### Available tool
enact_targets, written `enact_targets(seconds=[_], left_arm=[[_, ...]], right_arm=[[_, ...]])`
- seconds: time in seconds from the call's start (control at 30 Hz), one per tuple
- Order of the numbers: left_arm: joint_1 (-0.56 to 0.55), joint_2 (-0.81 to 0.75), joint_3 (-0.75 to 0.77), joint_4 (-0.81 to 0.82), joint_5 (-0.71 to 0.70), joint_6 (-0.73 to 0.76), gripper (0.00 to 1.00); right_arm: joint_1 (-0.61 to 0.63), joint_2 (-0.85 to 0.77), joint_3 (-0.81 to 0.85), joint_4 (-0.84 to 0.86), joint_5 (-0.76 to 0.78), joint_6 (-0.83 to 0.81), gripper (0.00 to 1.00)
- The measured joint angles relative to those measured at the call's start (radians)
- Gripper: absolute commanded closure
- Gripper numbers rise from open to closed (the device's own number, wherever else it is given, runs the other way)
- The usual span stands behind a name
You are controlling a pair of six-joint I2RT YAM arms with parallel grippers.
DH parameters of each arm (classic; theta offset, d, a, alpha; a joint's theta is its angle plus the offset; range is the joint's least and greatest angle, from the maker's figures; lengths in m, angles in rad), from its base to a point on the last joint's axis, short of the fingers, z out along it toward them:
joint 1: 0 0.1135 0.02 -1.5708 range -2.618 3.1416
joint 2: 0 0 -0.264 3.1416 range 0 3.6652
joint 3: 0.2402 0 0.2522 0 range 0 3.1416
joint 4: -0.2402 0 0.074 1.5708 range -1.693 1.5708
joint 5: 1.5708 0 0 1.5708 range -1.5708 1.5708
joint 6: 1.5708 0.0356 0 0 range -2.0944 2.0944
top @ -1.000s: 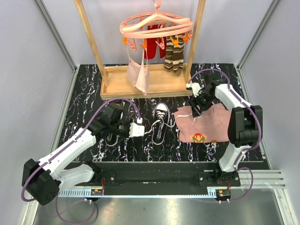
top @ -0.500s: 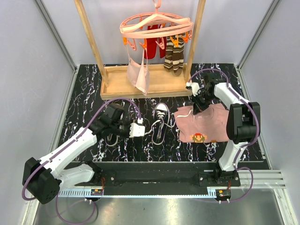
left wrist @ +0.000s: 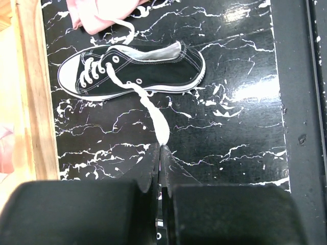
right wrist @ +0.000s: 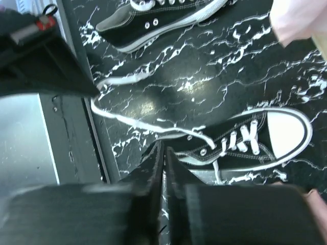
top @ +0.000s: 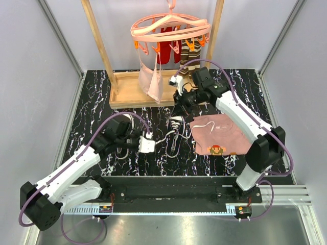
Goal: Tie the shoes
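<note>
One black sneaker (top: 174,133) with a white toe cap lies mid-table, toe pointing to the back. It also shows in the left wrist view (left wrist: 133,69) and the right wrist view (right wrist: 248,143). My left gripper (top: 156,143) is shut on the end of its long white lace (left wrist: 153,109), which runs stretched from the eyelets to the tips (left wrist: 162,146). The second sneaker (top: 121,150) lies under my left arm, mostly hidden, and shows in the right wrist view (right wrist: 158,20). My right gripper (top: 178,106) hovers above the middle sneaker's toe, shut (right wrist: 163,148), with nothing seen between its fingers.
A pink cloth with a pixel figure (top: 219,133) lies right of the sneaker. A wooden rack base (top: 127,94) stands at the back, with a pink hanger (top: 171,28) carrying socks and a pink garment above it. A black rail (top: 173,191) runs along the near edge.
My right arm has swung left, from over the pink cloth to above the middle sneaker's toe. My left gripper keeps hold of the lace and has barely moved.
</note>
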Motion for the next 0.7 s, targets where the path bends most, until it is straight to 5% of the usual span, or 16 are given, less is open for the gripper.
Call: enact_targets(seconds=[0.03, 0.07, 0.13, 0.23, 0.47, 0.7], left_arm=[[-0.001, -0.003, -0.004, 0.000, -0.001, 0.004, 1.00], [-0.001, -0.005, -0.007, -0.003, -0.003, 0.007, 1.00], [-0.002, -0.008, -0.011, -0.005, -0.003, 0.011, 1.00], [-0.002, -0.011, -0.013, -0.005, -0.003, 0.013, 1.00], [-0.013, 0.016, -0.014, -0.005, -0.003, 0.020, 1.00], [-0.021, 0.057, -0.014, -0.006, -0.003, 0.020, 1.00]], right_arm=[[0.010, 0.010, 0.017, 0.000, 0.005, 0.005, 0.52], [0.009, 0.015, 0.022, 0.001, 0.018, -0.002, 0.43], [-0.018, 0.011, -0.012, 0.003, 0.054, -0.027, 0.29], [-0.115, -0.001, -0.124, -0.018, 0.110, -0.082, 0.20], [-0.413, 0.042, -0.232, -0.098, 0.277, -0.224, 0.18], [-0.459, 0.226, -0.138, -0.123, 0.300, -0.240, 0.26]])
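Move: The right hand, empty and nearly shut above the right-hand shoe, goes for the loose shoelace end on the pink cloth: roughly 21 cm to its right, 5 cm ahead and 19 cm below. The middle of the shoe is about 3 cm ahead, neither left nor right, some 17 cm down; the cloth's middle is around 8 cm further right than the lace end. From the left hand, that lace end is about 34 cm right, 10 ahead and 13 lower. Swinging right and down, with some forward reach, the right hand goes back from over the shoe to the loose lace end, about 22 cm across and 16 cm down, with the last part nearly straight down. The fingers spread wide on the way and tip from pointing left to mostly downward, turning clockwise. The left hand keeps its pinch on the other lace and sinks about 2 cm. ##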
